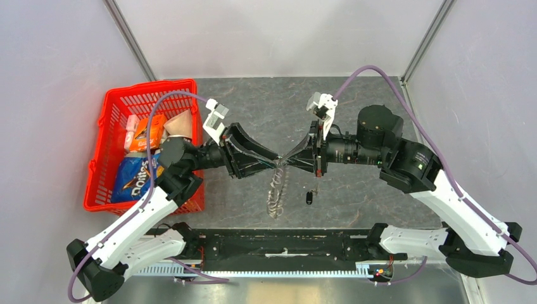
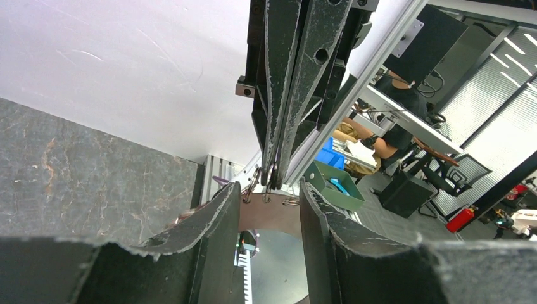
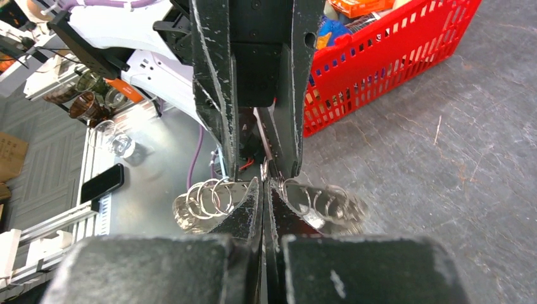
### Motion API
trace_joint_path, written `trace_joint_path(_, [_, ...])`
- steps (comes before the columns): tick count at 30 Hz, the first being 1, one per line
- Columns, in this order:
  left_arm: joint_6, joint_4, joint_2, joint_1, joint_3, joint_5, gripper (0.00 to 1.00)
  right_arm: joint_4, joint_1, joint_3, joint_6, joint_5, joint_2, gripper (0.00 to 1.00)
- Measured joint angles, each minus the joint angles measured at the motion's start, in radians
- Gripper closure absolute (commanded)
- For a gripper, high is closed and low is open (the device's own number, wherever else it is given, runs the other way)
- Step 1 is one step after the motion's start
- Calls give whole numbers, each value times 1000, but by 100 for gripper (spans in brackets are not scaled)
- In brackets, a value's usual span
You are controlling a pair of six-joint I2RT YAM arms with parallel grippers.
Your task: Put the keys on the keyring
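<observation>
The keyring (image 1: pixel 276 190) is a brown strap carrying several metal rings and clear tags. It hangs in mid-air over the table's middle. My right gripper (image 1: pixel 287 159) is shut on its top, with rings (image 3: pixel 212 196) fanned to either side of my pinched right gripper (image 3: pixel 264 183). My left gripper (image 1: pixel 273 158) meets it tip to tip. In the left wrist view my left gripper (image 2: pixel 269 190) stands open, and the strap (image 2: pixel 269 215) shows across the gap. I cannot tell whether the fingers touch it. One of the keys (image 1: pixel 309 197), small and black, hangs right of the hanging cluster.
A red basket (image 1: pixel 111 126) with snack bags stands at the table's left side, also visible behind the arms as the red basket (image 3: pixel 380 69) in the right wrist view. The arms' base rail (image 1: pixel 278 244) runs along the near edge.
</observation>
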Motion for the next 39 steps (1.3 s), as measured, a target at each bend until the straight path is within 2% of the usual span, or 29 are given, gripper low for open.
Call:
trace_joint_path(6, [-7, 8, 0, 0, 0, 13, 62, 28, 0, 0, 19, -20, -2, 100])
trace_joint_path(29, [-52, 92, 12, 0, -12, 19, 69, 50, 0, -18, 35, -67, -9, 100])
trace_joint_path(39, [-68, 115, 19, 0, -13, 24, 87, 60, 0, -27, 36, -72, -18, 100])
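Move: The small split ring on the keyring's rim sits in the right fingertips, about 1 cm to the left of the right hand point and level with it. From the left gripper, that ring lies about 2 cm to the right and 1 cm up; the keyring disc hangs some 6 cm below and 2 cm to the right. The keys with the black fob lie on the table roughly 8 cm right, 4 cm ahead and 40 cm below the right hand. Close the left fingers from about half open until their tips pinch the small ring that the right gripper still holds shut, raising the left gripper about 1 cm as they close. Meanwhile ease the right gripper back about 1 cm and up slightly, turning it only a few degrees and keeping its grip on the ring. ##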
